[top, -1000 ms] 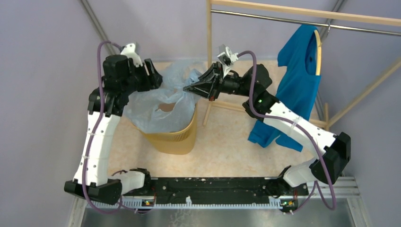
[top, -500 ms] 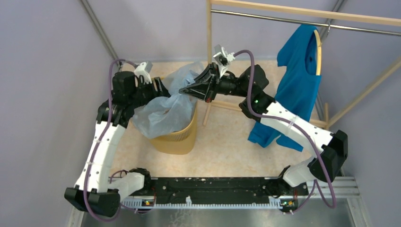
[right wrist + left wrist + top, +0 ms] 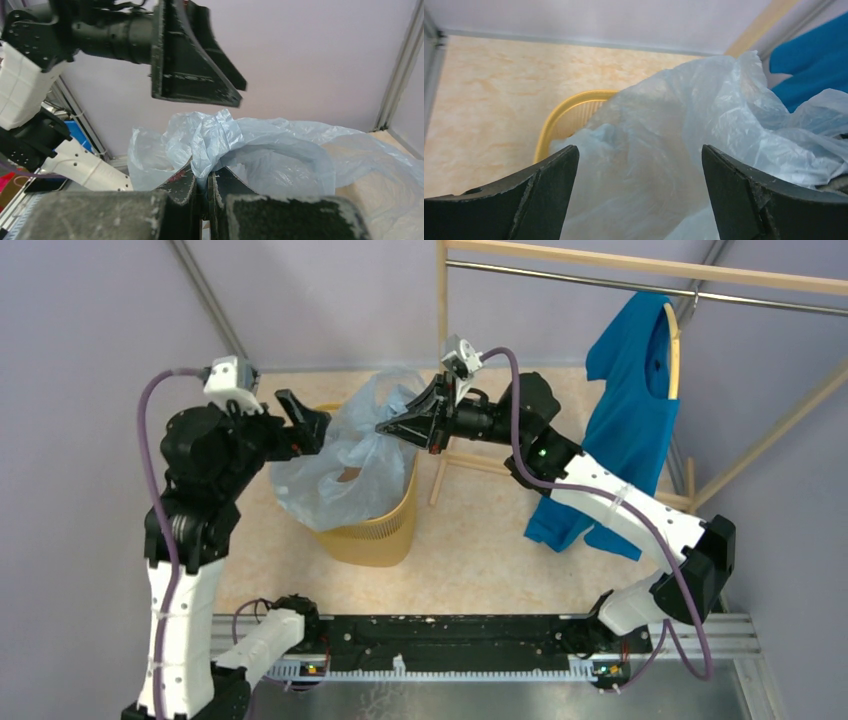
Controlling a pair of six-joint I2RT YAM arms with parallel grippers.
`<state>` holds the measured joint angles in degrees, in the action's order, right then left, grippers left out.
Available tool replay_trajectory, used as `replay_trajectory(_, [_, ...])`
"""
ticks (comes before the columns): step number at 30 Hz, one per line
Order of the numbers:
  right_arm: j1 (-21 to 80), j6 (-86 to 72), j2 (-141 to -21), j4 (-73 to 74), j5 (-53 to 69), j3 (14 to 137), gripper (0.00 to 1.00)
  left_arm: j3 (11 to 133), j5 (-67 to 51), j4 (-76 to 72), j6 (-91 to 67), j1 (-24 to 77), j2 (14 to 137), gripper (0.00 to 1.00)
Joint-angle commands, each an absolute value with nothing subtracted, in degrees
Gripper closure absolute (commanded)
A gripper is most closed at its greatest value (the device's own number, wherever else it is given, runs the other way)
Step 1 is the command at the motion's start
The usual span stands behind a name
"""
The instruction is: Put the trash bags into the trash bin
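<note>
The trash bag (image 3: 340, 465), a thin pale blue film, is draped over and into the yellow mesh trash bin (image 3: 378, 532). My right gripper (image 3: 386, 428) is shut on a bunched fold of the bag's right edge above the rim; in the right wrist view its jaws (image 3: 205, 182) pinch the trash bag (image 3: 250, 145). My left gripper (image 3: 316, 428) stands open at the bag's left side, holding nothing. Between its wide-apart fingers (image 3: 549, 195) the left wrist view shows the trash bag (image 3: 674, 150) and the bin's rim (image 3: 555, 124). The left gripper (image 3: 195, 65) also shows in the right wrist view, above the bag.
A wooden clothes rack (image 3: 440, 350) stands just right of the bin, its post close to the rim. A bright blue shirt (image 3: 630, 420) hangs from the rack's rail at the right. Purple walls close in the left and back.
My left gripper has opened wider, and its arm has risen a little. The right gripper still holds the same fold.
</note>
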<state>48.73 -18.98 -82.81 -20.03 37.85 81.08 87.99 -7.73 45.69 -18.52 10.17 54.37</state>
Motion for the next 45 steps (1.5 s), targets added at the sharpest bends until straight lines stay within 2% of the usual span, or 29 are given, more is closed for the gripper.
replay_trajectory(1, [49.22,-16.57,-81.67,-19.93,36.63,82.44,1.0,84.92,3.99,48.1,-17.85,10.11,50.18,0.01])
replay_trajectory(3, [49.3,-16.45,-81.93,-19.8,36.72,82.59,1.0,82.35,4.84,48.41,-17.97,10.11,48.46,0.01])
replay_trajectory(5, [49.3,-16.4,-82.09,-19.73,36.72,82.77,1.0,79.97,3.22,48.75,-18.62,10.11,47.58,0.08])
replay_trajectory(10, [49.22,-18.17,-82.97,-20.55,34.02,84.2,1.0,72.86,-11.21,44.86,-19.79,10.11,46.23,0.22])
replay_trajectory(17, [46.69,-21.91,-90.43,-18.39,35.06,93.57,1.0,64.09,-19.76,35.78,-26.84,10.11,43.92,0.23])
replay_trajectory(20, [45.78,-22.39,-90.98,-17.89,35.58,94.93,1.0,64.06,-22.98,33.87,-27.54,10.11,43.79,0.22])
replay_trajectory(26, [45.44,-16.14,-88.39,-11.8,38.21,92.96,1.0,76.33,-9.35,41.85,-18.38,10.11,47.25,0.03])
replay_trajectory(32, [45.44,-12.25,-83.91,-8.23,37.89,89.03,1.0,85.35,17.0,52.7,-16.26,10.11,56.43,0.02])
replay_trajectory(37, [45.4,-12.6,-83.87,-7.69,39.91,88.03,1.0,83.54,21.38,48.12,-18.42,10.1,54.53,0.02])
replay_trajectory(41, [46.3,-14.36,-85.47,-9.54,42.53,88.09,1.0,78.74,21.47,46.67,-18.91,10.09,55.53,0.11])
replay_trajectory(45, [49.25,-15.16,-88.99,-10.19,44.18,90.45,1.0,73.74,19.0,45.99,-20.35,10.1,54.68,0.35])
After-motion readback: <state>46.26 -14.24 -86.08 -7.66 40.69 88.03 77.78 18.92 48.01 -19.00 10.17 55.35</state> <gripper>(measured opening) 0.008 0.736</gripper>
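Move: Just below the open left hand lies the loose trash bag, its middle about 4 cm to the right, 1 cm ahead and 10 cm down; the trash bin under it is 4 cm right, 2 cm ahead, its middle some 26 cm down. The bag's gathered neck is 11 cm right. From the right hand, shut on that neck, the bin lies 9 cm left, 5 cm ahead and 29 cm down; the rack's foot is 11 cm right and 20 cm ahead. Dipping about 11 cm over the bag with a brief swing left and back right, the left hand rises some 8 cm, then swings roughly 10 cm left and sinks again towards the bin's left rim, turning about 25 degrees counter-clockwise while its wide-open fingers start closing. Meanwhile the right hand keeps the bag's neck pinched, goes 5 cm forward over the bin and draws partly back, slightly lower. ##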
